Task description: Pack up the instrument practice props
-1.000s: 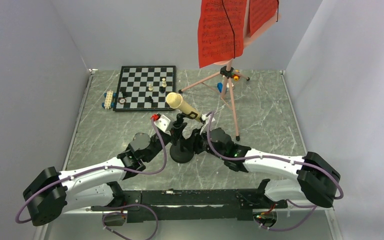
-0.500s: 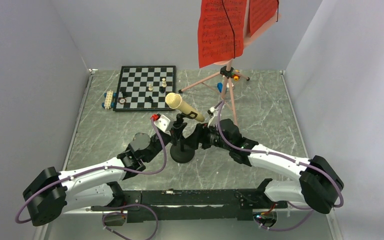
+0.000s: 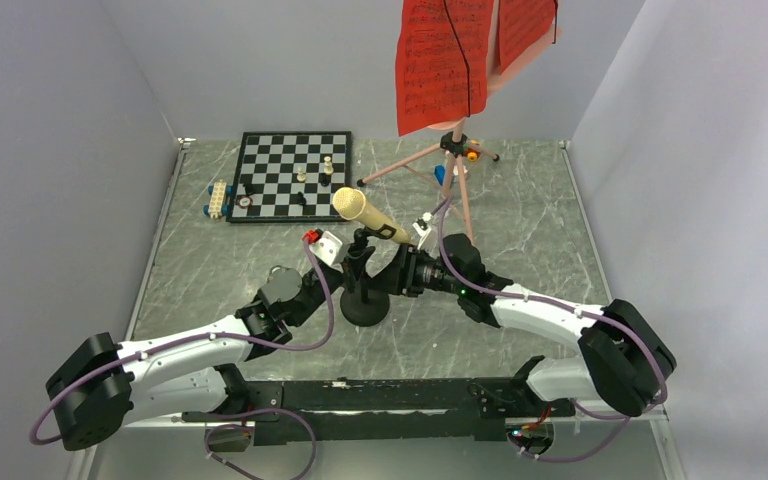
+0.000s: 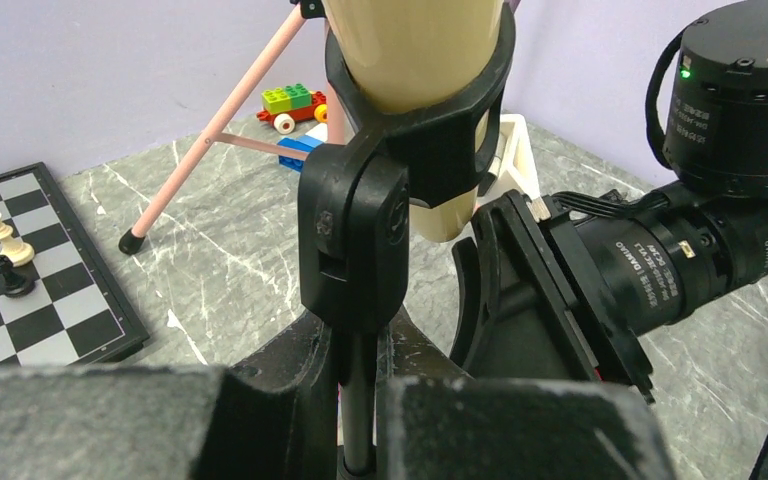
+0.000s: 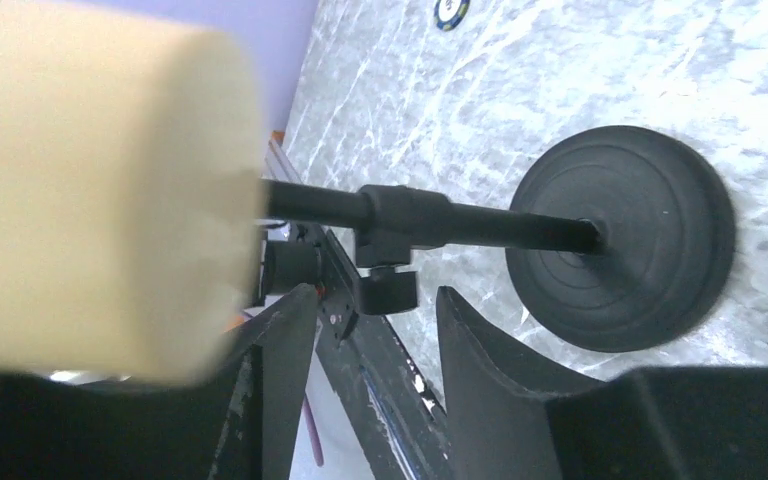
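Observation:
The cream foam-headed microphone (image 3: 365, 214) sits tilted in a black clip (image 4: 400, 150) on its stand, whose round base (image 3: 365, 310) rests on the table. My left gripper (image 4: 360, 420) is shut on the thin black pole (image 4: 360, 400) just under the clip. My right gripper (image 5: 375, 330) is open beside the pole (image 5: 480, 225), level with its clamp knob (image 5: 390, 290), with nothing between its fingers (image 5: 470, 340). The base (image 5: 625, 235) lies beyond it. The pink tripod music stand (image 3: 465, 200) stands at the back, carrying the red sheet-music pages (image 3: 445, 65).
A black-and-white chessboard (image 3: 295, 175) with pieces lies at the back left, with a toy brick car (image 3: 220, 198) at its left edge. More coloured bricks (image 4: 295, 100) sit between the tripod's legs. Grey walls close in the table on three sides.
My right gripper has turned in place beside the microphone stand's pole, and its jaws have come apart. The left gripper has kept its hold on the pole.

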You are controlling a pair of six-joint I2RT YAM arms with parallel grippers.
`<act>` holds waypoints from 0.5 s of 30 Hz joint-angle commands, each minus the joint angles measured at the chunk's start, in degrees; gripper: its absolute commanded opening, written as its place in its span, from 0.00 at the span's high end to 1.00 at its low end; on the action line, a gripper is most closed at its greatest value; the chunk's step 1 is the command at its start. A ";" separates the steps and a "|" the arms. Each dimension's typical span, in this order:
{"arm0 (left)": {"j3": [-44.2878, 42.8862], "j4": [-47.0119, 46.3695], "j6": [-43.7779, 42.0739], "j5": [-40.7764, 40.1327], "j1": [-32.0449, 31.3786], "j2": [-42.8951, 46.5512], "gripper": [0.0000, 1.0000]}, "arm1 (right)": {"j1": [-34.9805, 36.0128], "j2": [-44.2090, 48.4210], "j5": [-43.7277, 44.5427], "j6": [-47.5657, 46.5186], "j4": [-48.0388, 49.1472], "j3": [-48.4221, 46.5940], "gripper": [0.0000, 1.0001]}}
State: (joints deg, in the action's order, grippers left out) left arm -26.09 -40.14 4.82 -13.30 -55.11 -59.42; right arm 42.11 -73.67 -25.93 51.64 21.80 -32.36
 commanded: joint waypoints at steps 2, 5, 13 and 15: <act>-0.30 1.74 0.63 -0.53 -1.31 -0.52 1.00 | -2.37 -1.19 -2.20 5.82 9.80 2.15 0.53; -0.44 1.90 0.46 -0.65 -1.62 -0.60 1.00 | -2.38 -2.24 -3.52 5.35 9.97 0.95 0.59; 0.04 1.18 0.84 -0.46 -1.84 -1.24 1.00 | -2.33 -3.73 -4.92 4.11 11.89 0.06 0.72; 0.23 0.84 1.13 -0.37 -1.84 -1.52 1.00 | -2.38 -4.38 -5.82 3.95 13.02 0.14 0.81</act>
State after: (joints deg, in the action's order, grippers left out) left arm -26.09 -40.42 4.51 -15.18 -55.92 -59.55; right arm 39.83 -76.84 -29.47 55.72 29.12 -30.28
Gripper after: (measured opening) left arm 0.139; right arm 0.275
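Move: The collar knob on the mic stand's pole is almost at the right gripper's tips, roughly 1 cm ahead, 1 cm left and level with them. The stand's round base lies about 3 cm ahead, 3 cm left and 14 cm below; the microphone is overhead, some 5 cm ahead, 1 cm left and 17 cm up. For the left gripper, which holds the pole, the knob is about 9 cm below, 2 cm back and 1 cm right. Close the right gripper from about half open to roughly a quarter, so that its two pads come to pinch the collar knob from above and below. Ease the hand less than 1 cm forward and slightly down as you close, with only some 5 degrees of wrist turn. Keep the left gripper still, holding the pole. ##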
